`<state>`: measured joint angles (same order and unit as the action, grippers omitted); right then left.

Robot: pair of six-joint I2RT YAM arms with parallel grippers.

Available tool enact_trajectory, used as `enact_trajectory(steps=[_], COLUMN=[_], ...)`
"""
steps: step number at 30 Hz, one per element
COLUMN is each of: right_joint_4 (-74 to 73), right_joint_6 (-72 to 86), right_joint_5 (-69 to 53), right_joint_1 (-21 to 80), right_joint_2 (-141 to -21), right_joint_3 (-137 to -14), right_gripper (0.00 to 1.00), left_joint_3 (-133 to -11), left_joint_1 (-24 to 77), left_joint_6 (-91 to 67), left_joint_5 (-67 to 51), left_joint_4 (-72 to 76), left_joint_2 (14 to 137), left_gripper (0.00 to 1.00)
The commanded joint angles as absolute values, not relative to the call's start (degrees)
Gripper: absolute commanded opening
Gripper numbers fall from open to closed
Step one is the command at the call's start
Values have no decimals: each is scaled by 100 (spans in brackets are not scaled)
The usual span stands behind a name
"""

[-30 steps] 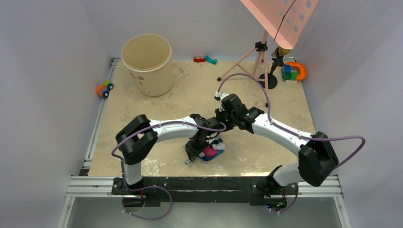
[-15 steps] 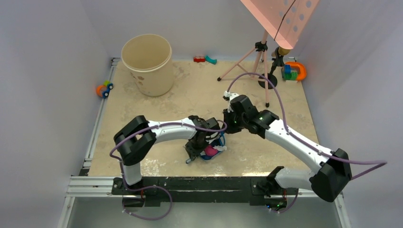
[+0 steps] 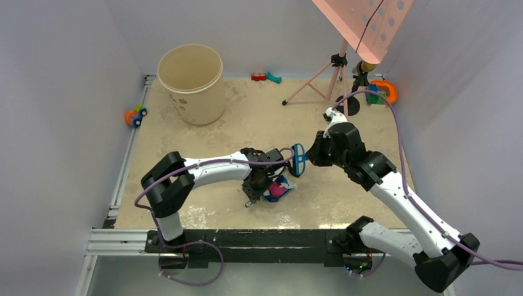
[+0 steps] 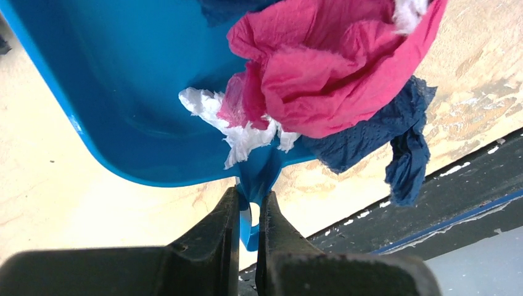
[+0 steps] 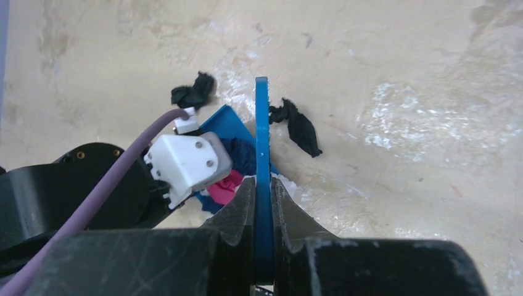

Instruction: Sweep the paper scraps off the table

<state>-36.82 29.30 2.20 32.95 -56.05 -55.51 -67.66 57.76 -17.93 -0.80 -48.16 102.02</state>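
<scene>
My left gripper [image 4: 250, 206] is shut on the short handle of the blue dustpan [image 4: 123, 92], low over the table [image 3: 247, 123] near its front middle. Pink [image 4: 321, 80], white [image 4: 247, 132] and navy [image 4: 395, 145] paper scraps fill the pan and spill over its rim. My right gripper [image 5: 263, 185] is shut on the flat blue handle of the hand brush [image 3: 298, 159], held just right of the pan [image 3: 280, 185]. Two black paper scraps [image 5: 194, 91] [image 5: 300, 125] lie on the table past the pan, one on each side of the brush handle.
A beige bucket [image 3: 191, 83] stands at the back left, with a toy car [image 3: 135, 115] on the left rail. Small toys [image 3: 265, 77] lie at the back wall. A tripod stand [image 3: 336, 80] and a colourful toy [image 3: 382, 92] occupy the back right. A metal rail [image 3: 265, 237] edges the front.
My right arm has swung right and away from the dustpan, carrying the brush with it. The left gripper and dustpan have stayed almost where they were.
</scene>
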Motion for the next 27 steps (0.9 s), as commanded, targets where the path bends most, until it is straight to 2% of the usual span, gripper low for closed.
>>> enact_trajectory(steps=[1, 8, 19, 27], right_joint_4=[-3848, -4217, -4299, -4246], right_joint_6=[3350, 3618, 3547, 3524], right_joint_5=[1254, 2181, 2252, 2113], right_joint_1=[3253, 3252, 3254, 3253], right_joint_2=[-5082, -4610, -4349, -4267], right_joint_3=[-5739, -5689, -5617, -5581], right_gripper=[0, 0, 0, 0], left_joint_3=[-7086, -7258, -7625, -8637], left_joint_1=[5728, 5613, 4974, 4167], left_joint_6=[-1978, -2149, -2034, -1789], left_joint_5=[91, -103, -998, -1203], left_joint_4=[-5080, -5348, -5900, -7015], left_joint_2=[9949, 9736, 9114, 9064], left_gripper=[0, 0, 0, 0])
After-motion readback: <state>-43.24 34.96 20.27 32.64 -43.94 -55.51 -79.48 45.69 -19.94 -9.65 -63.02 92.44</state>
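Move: The wide bin, where the left hand's loaded dustpan is bound, stands some 38 cm ahead and 22 cm to the left of the left hand, its middle about 10 cm higher. The dustpan's blade lies 7 cm ahead and 6 cm right of that hand, and a loose black scrap about 12 cm ahead, 10 cm right, 4 cm below. From the right hand, high with the brush, the dustpan is level ahead, 9 cm left and 19 cm below; the black scrap 4 cm ahead, 5 cm left, 21 cm below. The left hand keeps its pinch on the dustpan handle and lifts the loaded pan about 10 cm, slowly at first and then faster, easing some 3 cm forward towards the bin while it turns roughly 10 degrees counter-clockwise and rolls its right side up. The right hand, still gripping the brush, draws clear of the pan, going about 7 cm right and half as far up, swinging some 20 degrees clockwise and tipping its fingers up a little before it comes to rest. ##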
